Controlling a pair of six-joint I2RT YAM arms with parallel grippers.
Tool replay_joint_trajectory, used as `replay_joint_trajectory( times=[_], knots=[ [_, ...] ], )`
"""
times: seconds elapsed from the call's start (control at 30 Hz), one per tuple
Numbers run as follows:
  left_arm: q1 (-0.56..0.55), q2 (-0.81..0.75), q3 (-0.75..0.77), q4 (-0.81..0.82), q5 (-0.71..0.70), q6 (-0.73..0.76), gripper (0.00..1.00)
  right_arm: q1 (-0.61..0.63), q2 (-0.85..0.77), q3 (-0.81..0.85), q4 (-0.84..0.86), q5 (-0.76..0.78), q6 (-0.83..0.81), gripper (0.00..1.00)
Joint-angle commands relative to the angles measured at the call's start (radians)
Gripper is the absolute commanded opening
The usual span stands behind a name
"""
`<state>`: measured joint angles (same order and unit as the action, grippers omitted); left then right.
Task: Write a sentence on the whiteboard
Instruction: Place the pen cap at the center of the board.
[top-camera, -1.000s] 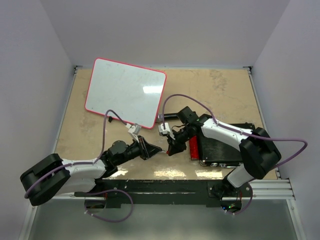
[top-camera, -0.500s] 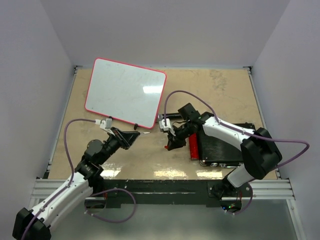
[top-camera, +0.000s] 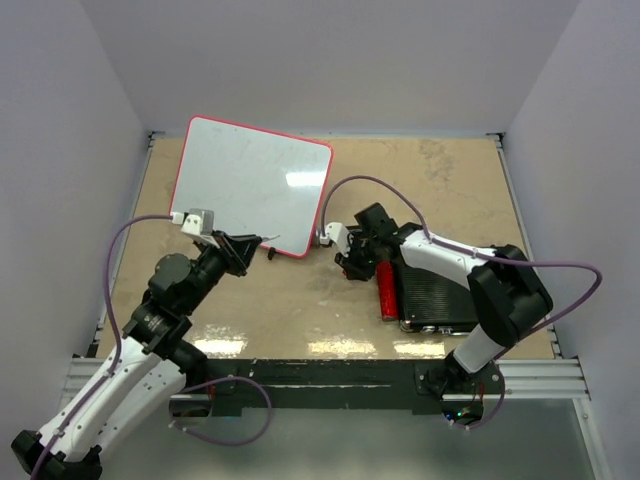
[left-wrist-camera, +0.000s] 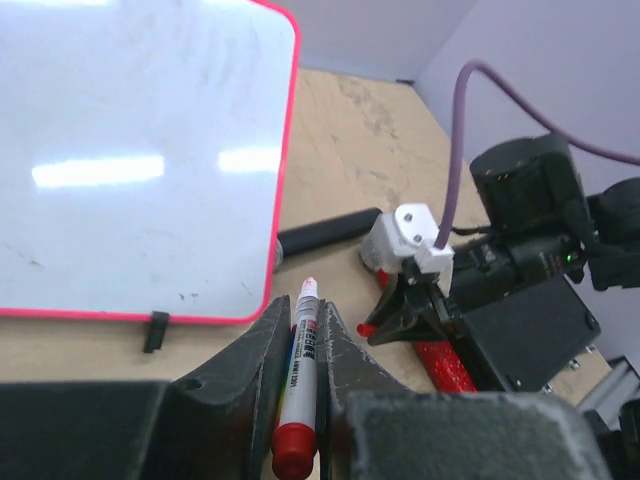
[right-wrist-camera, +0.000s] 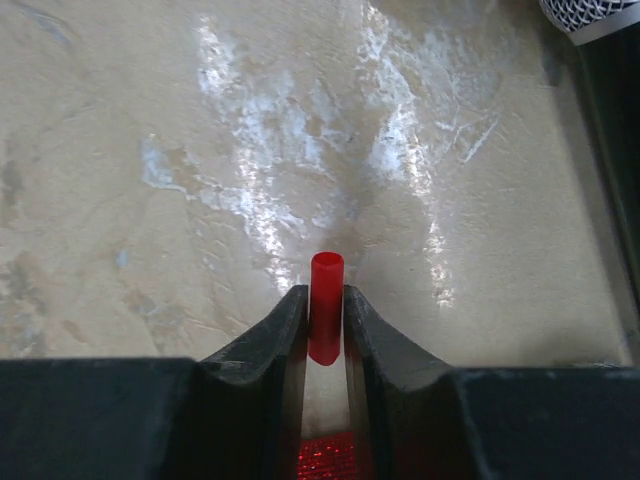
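Note:
The whiteboard (top-camera: 250, 185) lies at the back left, glossy white with a red frame; it also fills the upper left of the left wrist view (left-wrist-camera: 130, 150). No sentence shows on it, only faint smudges. My left gripper (top-camera: 250, 246) is shut on a white marker with a red end (left-wrist-camera: 299, 370), its bare tip pointing toward the board's near right corner. My right gripper (top-camera: 352, 264) is opening around the red marker cap (right-wrist-camera: 326, 298), just above the tan table beside the black case. The cap also shows in the left wrist view (left-wrist-camera: 365, 328).
A black ribbed case (top-camera: 440, 295) lies at the right, with a red block (top-camera: 387, 293) along its left side. A black cylinder (left-wrist-camera: 325, 232) lies on the table by the board's near right corner. A small black clip (left-wrist-camera: 155, 330) sits at the board's near edge.
The two grippers were together at the table's middle; they have parted. My left gripper swung left and back to the board's near edge with the marker; my right drew back with the cap.

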<state>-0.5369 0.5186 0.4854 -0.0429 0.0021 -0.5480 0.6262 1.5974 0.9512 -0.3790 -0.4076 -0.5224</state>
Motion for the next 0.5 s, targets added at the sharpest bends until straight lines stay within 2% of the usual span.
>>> replay_joint_trajectory(
  times=[0.0, 0.07, 0.13, 0.33, 0.47],
  knots=[
    [0.005, -0.012, 0.120, -0.139, -0.108, 0.205, 0.00, -0.003, 0.033, 0.061, 0.012, 0.078, 0.016, 0.29],
    [0.005, -0.022, 0.136, -0.155, -0.093, 0.250, 0.00, -0.011, 0.038, 0.075, -0.004, 0.063, 0.010, 0.36],
    [0.005, -0.035, 0.148, -0.163, -0.082, 0.301, 0.00, -0.025, 0.035, 0.112, -0.040, 0.049, -0.004, 0.49],
    [0.006, -0.072, 0.160, -0.198, -0.065, 0.444, 0.00, -0.127, 0.062, 0.346, -0.195, -0.118, -0.036, 0.56],
    [0.005, -0.114, 0.147, -0.184, -0.076, 0.474, 0.00, -0.221, 0.163, 0.518, -0.193, -0.331, 0.056, 0.59]
  ],
)
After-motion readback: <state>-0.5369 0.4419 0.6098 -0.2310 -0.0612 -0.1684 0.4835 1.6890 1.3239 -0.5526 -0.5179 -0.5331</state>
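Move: The right hand still holds the pen cap low over bare table; its resting spot is about 1 cm ahead and 2 cm below. From this hand, the red microphone lies roughly 9 cm right and 2 cm back, the black microphone some 10 cm ahead and 2 cm right, the whiteboard's middle about 23 cm ahead and 23 cm left. From the left hand, the cap is some 3 cm ahead, 24 cm right, 18 cm below. Right fingers open, free the cap, then rise and advance about 8 cm each; pen-holding left hand rises leftward. ##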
